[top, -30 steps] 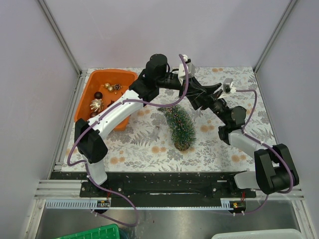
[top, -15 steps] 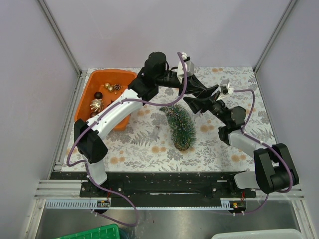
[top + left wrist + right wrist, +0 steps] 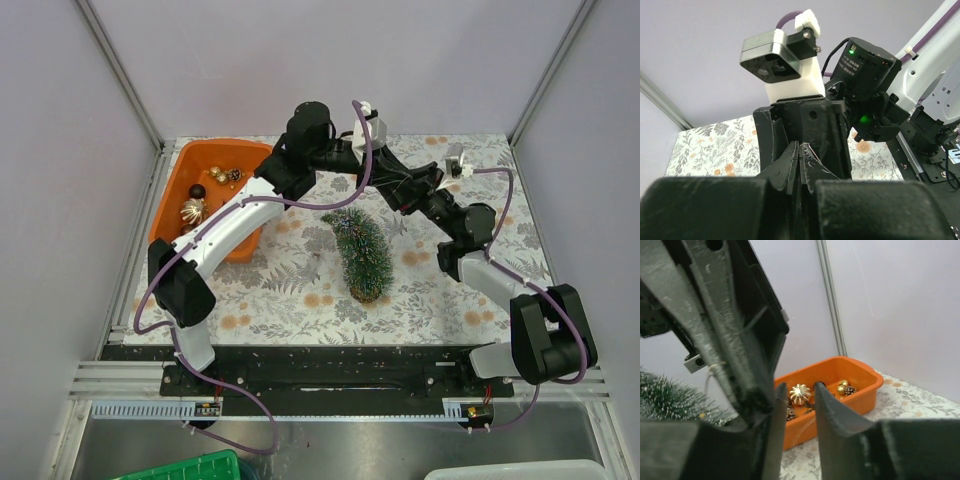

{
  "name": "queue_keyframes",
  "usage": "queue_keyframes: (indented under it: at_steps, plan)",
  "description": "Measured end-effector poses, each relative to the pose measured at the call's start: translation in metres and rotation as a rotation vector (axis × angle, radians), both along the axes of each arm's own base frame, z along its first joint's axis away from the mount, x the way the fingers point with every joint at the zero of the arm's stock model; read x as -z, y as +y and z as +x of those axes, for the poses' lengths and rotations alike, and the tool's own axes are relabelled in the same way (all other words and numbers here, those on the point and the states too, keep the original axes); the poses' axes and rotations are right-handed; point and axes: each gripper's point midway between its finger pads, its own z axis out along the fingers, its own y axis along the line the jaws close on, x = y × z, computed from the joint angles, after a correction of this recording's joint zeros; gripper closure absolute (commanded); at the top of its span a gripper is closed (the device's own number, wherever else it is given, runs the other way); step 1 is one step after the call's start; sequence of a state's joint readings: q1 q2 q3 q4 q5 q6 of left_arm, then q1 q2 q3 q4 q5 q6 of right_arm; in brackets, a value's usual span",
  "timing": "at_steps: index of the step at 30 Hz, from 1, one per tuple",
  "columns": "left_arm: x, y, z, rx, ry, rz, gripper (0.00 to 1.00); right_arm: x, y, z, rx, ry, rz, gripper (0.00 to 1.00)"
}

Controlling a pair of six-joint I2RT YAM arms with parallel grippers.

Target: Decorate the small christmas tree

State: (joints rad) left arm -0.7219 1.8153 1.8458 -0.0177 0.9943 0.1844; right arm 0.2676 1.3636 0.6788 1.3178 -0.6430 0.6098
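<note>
The small christmas tree [image 3: 360,255] stands upright mid-table, green with frosty tips; a bit of it shows in the right wrist view [image 3: 670,400]. My left gripper [image 3: 392,183] hangs above and behind the tree. In its wrist view [image 3: 799,145] the jaws are shut on a thin pale thread [image 3: 812,146]. What hangs from the thread is hidden. My right gripper [image 3: 412,190] meets it tip to tip, open by a narrow gap [image 3: 799,386]. The left fingers [image 3: 725,340] with the thread [image 3: 714,368] stand just left of it.
An orange tray [image 3: 178,180] at the far left holds several small ornaments, among them a ribbed gold one [image 3: 192,211]. It also shows in the right wrist view [image 3: 860,390]. The right wrist's camera block [image 3: 775,60] fills the space right before the left jaws.
The right gripper has stayed at the left gripper's tip, and its jaws have narrowed. The left gripper shifted slightly back. The tree has not moved.
</note>
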Motion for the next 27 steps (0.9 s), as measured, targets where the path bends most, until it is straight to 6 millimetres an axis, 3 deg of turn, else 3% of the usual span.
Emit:
queue_keyframes:
  at_steps: [4,7,10,12,16,18,22,27]
  plan:
    - [-0.001,0.002,0.002,-0.001,0.006,-0.002,0.95,0.003,0.001,0.003,-0.006,0.011,-0.003,0.94]
    - [0.0,0.002,0.0,0.007,0.013,0.001,0.89,0.005,0.001,0.005,0.0,0.013,-0.004,1.0]
    - [0.001,0.002,-0.001,0.01,0.025,0.006,0.66,0.004,-0.004,0.01,0.034,0.007,0.001,1.0]
    - [0.003,0.003,-0.001,0.006,0.024,0.009,0.4,0.006,-0.014,0.013,0.082,0.001,0.003,1.0]
    - [0.01,0.011,0.001,-0.04,0.045,0.03,0.31,0.004,-0.047,0.016,0.26,-0.024,0.005,1.0]
    - [0.011,0.018,0.003,-0.078,0.048,0.039,0.22,-0.005,-0.064,0.016,0.372,-0.035,0.002,1.0]
    - [0.003,0.043,0.015,-0.195,0.029,0.048,0.16,-0.026,-0.109,0.011,0.626,-0.006,0.019,1.0]
    - [-0.021,0.083,0.027,-0.341,-0.034,0.04,0.11,-0.004,-0.144,0.015,0.811,0.224,-0.025,1.0]
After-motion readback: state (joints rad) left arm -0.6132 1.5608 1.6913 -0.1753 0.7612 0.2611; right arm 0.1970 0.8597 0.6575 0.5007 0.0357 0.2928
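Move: The thin string is still in my shut left fingertips. My right fingers stand about half open around that spot, with the string no more than 1 cm to the left of the right hand point and at its height. The tree stands below: its middle is about 5 cm to the left of both hands and some 18 cm down, roughly 5 cm back from my left hand and 8 cm back from my right. I shut my right fingers on the thin string beside my left fingertips, and only then spread my left fingers to let go. My right hand draws the string about 15 cm to the right, away from the tree, turning some 45 degrees clockwise, with a small rise and dip. My left hand backs off about 8 cm to the left, swinging counter-clockwise and ending slightly forward and higher. ##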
